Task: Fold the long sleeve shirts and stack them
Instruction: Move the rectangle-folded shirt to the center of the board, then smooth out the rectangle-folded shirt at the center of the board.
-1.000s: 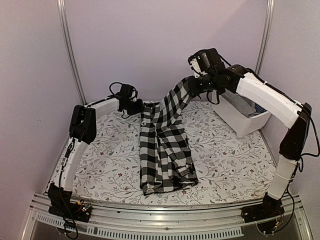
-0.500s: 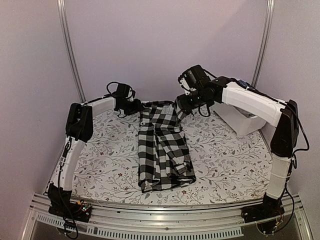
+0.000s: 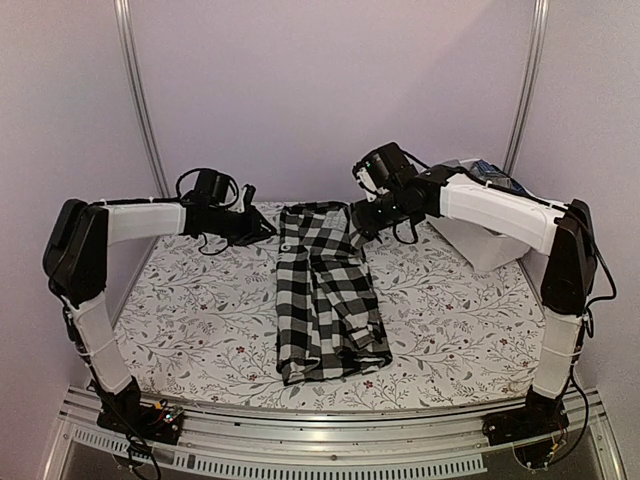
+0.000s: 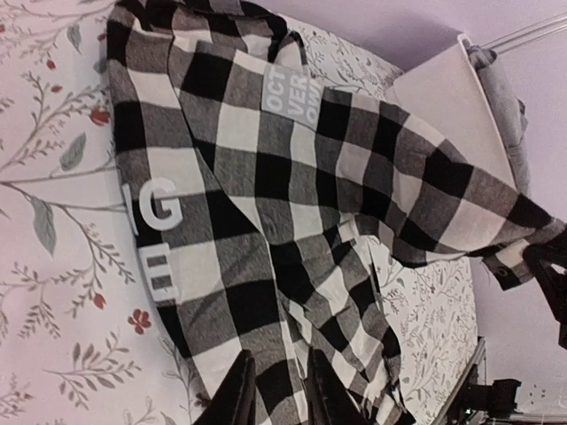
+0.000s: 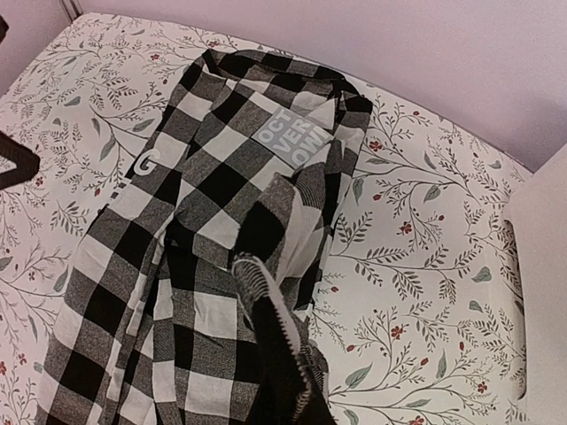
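Note:
One of the long sleeve shirts, a black-and-white checked shirt (image 3: 325,300), lies lengthwise on the flowered table cover (image 3: 200,310), folded narrow. My right gripper (image 3: 362,222) hovers at its far right corner, shut on a sleeve of the checked shirt (image 5: 266,292); the cloth rises toward the wrist camera and hides the fingers. My left gripper (image 3: 264,229) hangs just left of the collar, off the cloth. In the left wrist view the left gripper (image 4: 276,398) shows a narrow gap with nothing in it, the checked shirt (image 4: 266,177) beyond.
A white bin (image 3: 490,245) stands at the back right, next to the right arm, with grey and dark blue garments (image 3: 497,182) in it. The same white bin (image 5: 542,266) edges the right wrist view. Walls close in behind and at both sides.
The right gripper has carried the sleeve down and left, from high over the bin side to the shirt's top. The left gripper has let go of the collar and drawn back left.

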You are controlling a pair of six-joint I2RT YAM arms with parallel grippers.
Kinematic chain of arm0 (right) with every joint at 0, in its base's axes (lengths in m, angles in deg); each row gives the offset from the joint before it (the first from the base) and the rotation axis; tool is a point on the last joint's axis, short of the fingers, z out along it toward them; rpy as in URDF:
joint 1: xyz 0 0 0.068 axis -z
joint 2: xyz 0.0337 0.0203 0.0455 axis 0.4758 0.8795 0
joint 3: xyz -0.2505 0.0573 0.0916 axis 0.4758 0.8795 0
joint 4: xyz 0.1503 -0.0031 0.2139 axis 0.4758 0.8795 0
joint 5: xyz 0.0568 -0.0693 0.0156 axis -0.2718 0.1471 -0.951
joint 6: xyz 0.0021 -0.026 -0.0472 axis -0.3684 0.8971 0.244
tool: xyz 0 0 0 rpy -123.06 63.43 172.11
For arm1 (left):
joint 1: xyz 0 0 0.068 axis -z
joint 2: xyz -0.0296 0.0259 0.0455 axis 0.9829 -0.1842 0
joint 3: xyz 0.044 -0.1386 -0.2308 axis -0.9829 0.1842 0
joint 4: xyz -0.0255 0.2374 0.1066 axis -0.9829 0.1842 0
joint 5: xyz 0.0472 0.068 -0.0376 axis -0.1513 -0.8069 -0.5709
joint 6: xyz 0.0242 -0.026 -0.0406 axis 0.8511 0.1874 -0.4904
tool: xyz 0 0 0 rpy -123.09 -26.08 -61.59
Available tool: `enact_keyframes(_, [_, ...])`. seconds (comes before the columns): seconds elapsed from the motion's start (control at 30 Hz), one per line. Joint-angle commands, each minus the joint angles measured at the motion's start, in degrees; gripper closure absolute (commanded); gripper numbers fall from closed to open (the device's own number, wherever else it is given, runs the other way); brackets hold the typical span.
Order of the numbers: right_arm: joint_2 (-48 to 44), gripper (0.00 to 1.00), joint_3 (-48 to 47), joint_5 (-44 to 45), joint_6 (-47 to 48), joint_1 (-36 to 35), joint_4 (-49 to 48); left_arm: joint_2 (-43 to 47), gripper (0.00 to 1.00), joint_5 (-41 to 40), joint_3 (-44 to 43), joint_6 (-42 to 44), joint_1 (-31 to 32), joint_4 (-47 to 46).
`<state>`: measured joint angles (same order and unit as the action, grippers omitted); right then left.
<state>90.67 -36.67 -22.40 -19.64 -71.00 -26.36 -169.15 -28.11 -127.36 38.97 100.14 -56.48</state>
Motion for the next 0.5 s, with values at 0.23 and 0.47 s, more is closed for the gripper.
enact_keyframes(0.23, [0.6,1.0,1.7,-1.9,-1.4,-0.5,-4.5,4.8,0.81,12.5,22.8,-10.4,9.8,-17.1])
enact_keyframes(0.47, [1.2,1.0,1.6,-2.6,-1.5,-0.5,-4.9,0.7,0.82,11.3,28.6,-11.0,10.7,-15.9])
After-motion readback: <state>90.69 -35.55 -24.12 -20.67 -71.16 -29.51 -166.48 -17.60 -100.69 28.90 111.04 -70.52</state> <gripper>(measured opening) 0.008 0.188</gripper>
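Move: Behind, to the right of and below the left hand lies the folded shirt, its middle about 7 cm back, 12 cm right and 11 cm down; the stretch of its left edge being reached for is roughly 15 cm back and 3 cm right. The raised fold held in the right hand is some 19 cm right of the left hand and 3 cm back. From the right hand that edge lies about 12 cm back, 16 cm left and 17 cm below. Sweeping back about 15 cm and sinking some 10 cm, with about 5 cm to the right, the left hand comes down over the strip just inside the shirt's left edge, slowing near the end. Its fingers tip about 20 degrees steeper and swing slightly clockwise, staying a little open; contact can't be made out. The right hand keeps its shut grip on the raised fold, practically in place. ##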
